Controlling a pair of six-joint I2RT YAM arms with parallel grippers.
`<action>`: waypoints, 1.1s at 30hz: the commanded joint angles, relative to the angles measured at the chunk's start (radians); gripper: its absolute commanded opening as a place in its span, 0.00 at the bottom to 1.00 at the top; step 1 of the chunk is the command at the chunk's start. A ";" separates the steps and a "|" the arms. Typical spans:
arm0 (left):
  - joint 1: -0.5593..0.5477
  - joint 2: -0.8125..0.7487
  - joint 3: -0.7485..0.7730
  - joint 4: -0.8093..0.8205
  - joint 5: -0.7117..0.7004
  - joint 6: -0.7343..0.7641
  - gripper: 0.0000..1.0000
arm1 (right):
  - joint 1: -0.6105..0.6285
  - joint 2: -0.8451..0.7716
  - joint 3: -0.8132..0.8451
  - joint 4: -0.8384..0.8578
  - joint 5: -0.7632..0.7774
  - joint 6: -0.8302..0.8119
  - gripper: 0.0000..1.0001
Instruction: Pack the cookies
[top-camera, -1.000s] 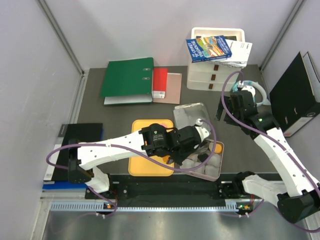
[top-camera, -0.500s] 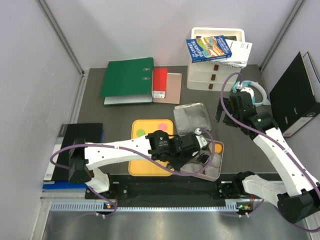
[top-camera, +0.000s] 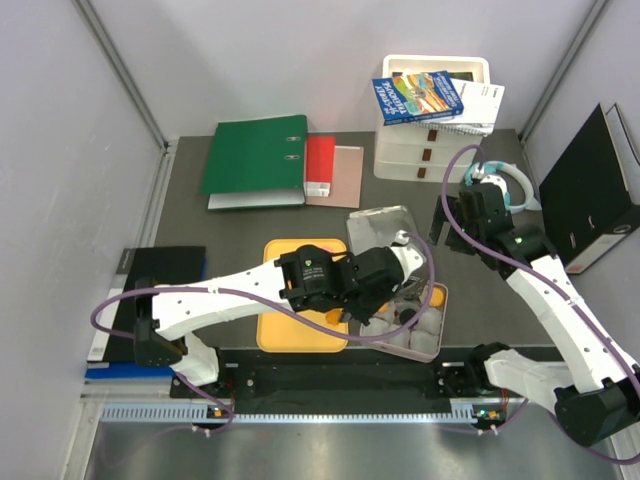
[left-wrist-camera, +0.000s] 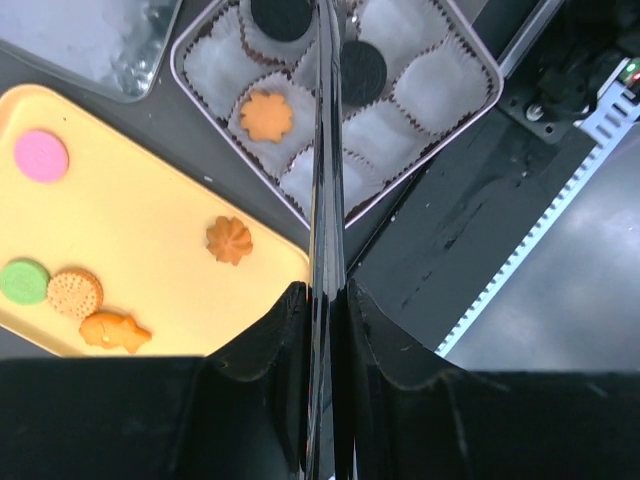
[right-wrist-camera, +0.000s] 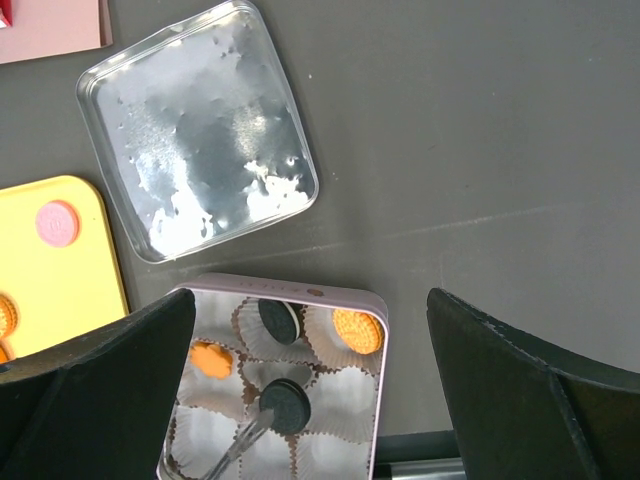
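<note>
My left gripper (left-wrist-camera: 325, 290) (top-camera: 388, 283) is shut on thin metal tongs (left-wrist-camera: 326, 150), which reach out over the open tin (left-wrist-camera: 480, 60). Their tip rests against a black cookie (right-wrist-camera: 286, 406) in a middle paper cup. The tin also holds another black cookie (right-wrist-camera: 279, 321), a round orange one (right-wrist-camera: 357, 330) and an orange flower (left-wrist-camera: 266, 116). On the yellow tray (left-wrist-camera: 150, 250) lie a pink cookie (left-wrist-camera: 41, 156), a green one (left-wrist-camera: 23, 281) and three orange ones, including a flower (left-wrist-camera: 229, 239). My right gripper (right-wrist-camera: 310, 300) (top-camera: 465, 215) hangs open high above the tin's far side.
The tin's silver lid (top-camera: 385, 225) lies just beyond the tin (top-camera: 441, 292). Green and red folders (top-camera: 255, 160) lie at the back left and a white drawer unit with books (top-camera: 432, 120) at the back. A black binder (top-camera: 590, 190) leans on the right.
Half a second ago the left arm was slightly nearer the front edge, uncovering more of the tray; its gripper has stayed over the tin. The right arm has not moved.
</note>
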 joint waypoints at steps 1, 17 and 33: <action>-0.006 -0.010 0.033 0.050 0.010 0.024 0.09 | -0.010 -0.002 0.014 0.019 -0.001 0.008 0.99; -0.006 0.045 -0.102 0.136 0.123 0.039 0.07 | -0.010 -0.004 0.007 0.015 0.009 0.008 0.99; -0.005 0.024 -0.125 0.112 0.016 -0.027 0.07 | -0.010 -0.023 0.002 0.005 -0.001 0.018 0.99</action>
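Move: The left hand has the closed tongs in its grip; the dark cookie perched at the edge of the box's centre cup is about 7 cm ahead of it, 11 cm to its right and 19 cm below. From that cookie, the star cookie in the box is some 7 cm left and 4 cm farther out, the other dark cookie about 7 cm farther out, and the round orange cookie 7 cm right and 6 cm farther out. From the right hand the perched cookie lies roughly 9 cm back, 9 cm left and 18 cm below. The left hand, keeping the tongs clamped, makes a tiny rise while shifting about 1.5 cm to the right, so that the tongs come to the right-hand side of the perched dark cookie, then sinks into the box and ends some 7 cm lower and a centimetre farther back. The wrist tilts by under 10 degrees on the way down and hardly turns otherwise, and the tongs' tip nudges the cookie left and slightly forward towards the centre cup, ending against its right edge. ##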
